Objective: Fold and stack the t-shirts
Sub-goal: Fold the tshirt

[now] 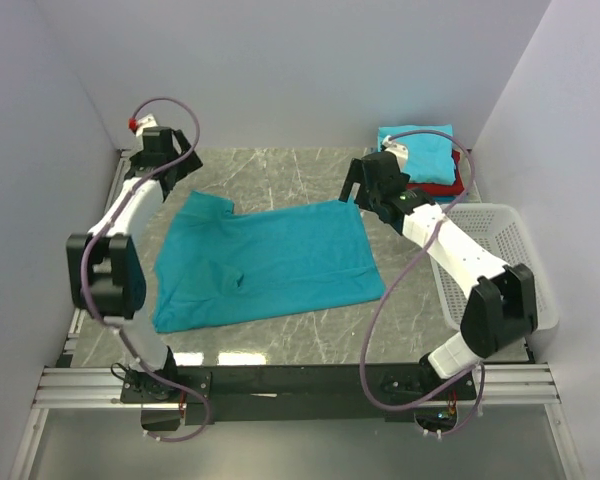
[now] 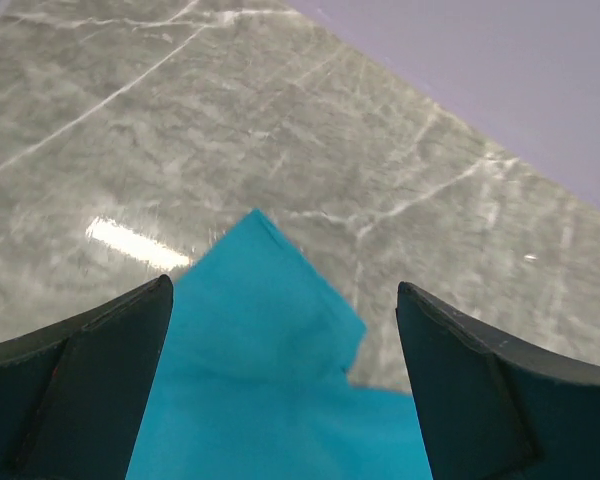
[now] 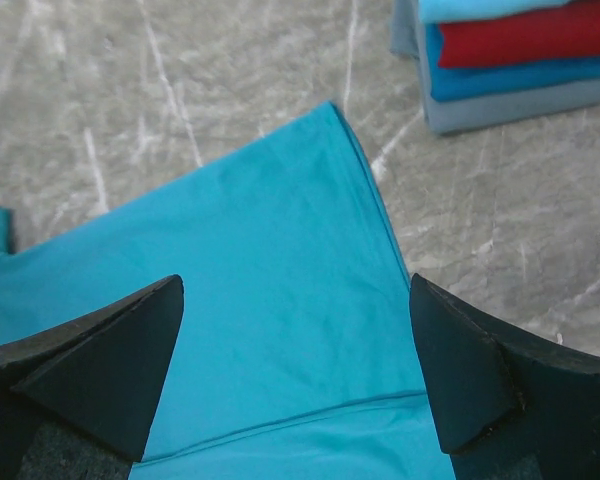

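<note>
A teal t-shirt (image 1: 265, 265) lies spread flat on the marble table, with one sleeve pointing to the back left. My left gripper (image 1: 185, 165) hangs open above that sleeve tip (image 2: 270, 340), nothing between its fingers (image 2: 100, 370). My right gripper (image 1: 355, 190) is open over the shirt's back right corner (image 3: 280, 230), holding nothing. At the back right stands a stack of folded t-shirts (image 1: 420, 150): teal on top, a red one (image 3: 525, 40) under it and a blue one below that.
A white lattice basket (image 1: 500, 265) stands at the right edge, beside the right arm. Pale walls close in the table at the back and both sides. Bare marble (image 1: 280, 170) shows behind the spread shirt.
</note>
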Action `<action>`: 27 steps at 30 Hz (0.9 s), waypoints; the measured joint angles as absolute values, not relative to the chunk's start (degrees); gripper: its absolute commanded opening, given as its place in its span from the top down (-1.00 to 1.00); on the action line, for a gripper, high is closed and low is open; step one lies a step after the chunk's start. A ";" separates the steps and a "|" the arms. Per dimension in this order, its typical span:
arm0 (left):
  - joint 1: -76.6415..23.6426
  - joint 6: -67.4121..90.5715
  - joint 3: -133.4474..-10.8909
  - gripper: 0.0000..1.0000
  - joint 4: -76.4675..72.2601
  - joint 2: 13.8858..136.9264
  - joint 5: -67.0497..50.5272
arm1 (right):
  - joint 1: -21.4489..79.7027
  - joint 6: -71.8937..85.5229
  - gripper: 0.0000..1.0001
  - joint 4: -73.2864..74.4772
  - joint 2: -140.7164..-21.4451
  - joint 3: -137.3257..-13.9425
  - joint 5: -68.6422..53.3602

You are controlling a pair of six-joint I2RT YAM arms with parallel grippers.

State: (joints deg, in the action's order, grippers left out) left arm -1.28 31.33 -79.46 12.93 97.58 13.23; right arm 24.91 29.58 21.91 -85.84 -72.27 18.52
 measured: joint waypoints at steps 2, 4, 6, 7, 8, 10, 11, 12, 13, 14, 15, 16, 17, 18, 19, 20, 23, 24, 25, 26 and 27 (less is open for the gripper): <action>-1.17 29.54 -83.22 -0.97 13.87 102.10 12.95 | 23.90 29.74 -1.00 23.18 -88.14 -73.56 17.69; -0.91 27.99 -87.61 -0.90 15.53 107.50 12.23 | 22.96 29.74 -1.00 24.45 -89.21 -73.67 16.99; -0.62 26.50 -93.21 -0.86 18.02 113.45 10.85 | 22.33 29.74 -1.00 25.93 -89.38 -73.67 16.43; -0.54 25.93 -96.36 -0.80 18.98 116.60 10.02 | 22.09 29.74 -1.00 26.33 -89.34 -73.67 16.40; -0.47 25.50 -98.32 -0.76 19.49 118.65 9.21 | 21.91 29.69 -1.00 26.44 -89.27 -73.60 16.43; -0.30 24.53 -101.82 -0.69 20.40 122.87 7.25 | 21.65 29.58 -1.00 26.72 -89.21 -73.28 16.45; -0.23 24.10 -103.26 -0.68 20.97 124.55 6.42 | 21.50 29.47 -1.00 26.65 -89.01 -72.73 16.43; -0.25 23.75 -104.73 -0.68 22.02 126.28 5.80 | 21.47 29.43 -1.00 26.81 -88.79 -72.23 16.43; -0.25 23.62 -106.13 -0.68 23.03 127.74 5.39 | 21.37 29.34 -1.00 26.92 -88.49 -71.53 16.40; -0.25 23.59 -107.13 -0.66 23.66 128.81 5.15 | 21.30 29.28 -1.00 27.14 -88.18 -70.94 16.38; -0.25 23.59 -107.63 -0.66 24.08 129.73 5.06 | 21.17 29.28 -1.00 27.29 -87.94 -70.37 16.36; -0.25 23.62 -107.70 -0.63 24.60 130.06 4.97 | 21.06 29.26 -1.00 27.55 -87.74 -69.93 16.34; -0.25 23.59 -107.68 -0.59 25.23 130.28 4.97 | 20.95 29.23 -1.00 27.77 -87.59 -69.60 16.29; -0.25 23.59 -107.68 -0.49 25.54 130.41 4.95 | 20.86 29.06 -1.00 27.81 -87.48 -69.30 16.25; -0.25 23.62 -107.68 -0.47 25.71 130.47 4.91 | 20.82 28.95 -1.00 27.86 -87.42 -69.04 16.21; -0.25 23.38 -107.68 -0.47 25.93 130.52 4.82 | 20.78 28.84 -1.00 27.94 -87.33 -68.86 16.14; -0.25 23.18 -107.81 -0.38 26.48 131.20 4.93 | 20.71 28.49 -1.00 27.94 -86.91 -68.45 15.73; -0.25 23.18 -107.81 -0.36 26.70 131.61 5.02 | 20.71 28.42 -1.00 27.83 -86.76 -68.31 15.64; -0.25 23.18 -107.81 -0.33 27.00 132.03 5.21 | 20.71 28.38 -1.00 27.75 -86.48 -68.05 15.53; -0.25 23.16 -107.81 -0.32 27.35 132.66 5.45 | 20.71 28.29 -1.00 27.70 -86.21 -67.79 15.42; -0.25 23.11 -107.81 -0.26 27.59 133.08 5.74 | 20.69 28.18 -1.00 27.70 -86.02 -67.66 15.40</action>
State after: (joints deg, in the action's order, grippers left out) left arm -0.25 23.11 -107.81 27.59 133.08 5.74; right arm 20.69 28.18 27.70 -86.02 -67.66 15.40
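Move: The t-shirt's far-left sleeve lies about 5 cm ahead of the left gripper, 2 cm to its right and some 18 cm below. The shirt's middle is roughly 20 cm back and 18 cm right of that gripper. From the right gripper, the shirt's far-right corner is about 13 cm ahead, 2 cm right and 20 cm down, the folded stack 17 cm ahead and 17 cm right, and the sleeve some 12 cm ahead and 35 cm left. Bring the left gripper steeply down about 16 cm onto the far-left sleeve, reaching forward some 8 cm on the way and easing back a little at the end. Tip its fingers 20-odd degrees further down, turning slightly clockwise, and narrow them by about a third around the sleeve's tip without shutting. Let the wide-open right gripper sink about 5 cm over the shirt's right side, drifting right and slightly back. ##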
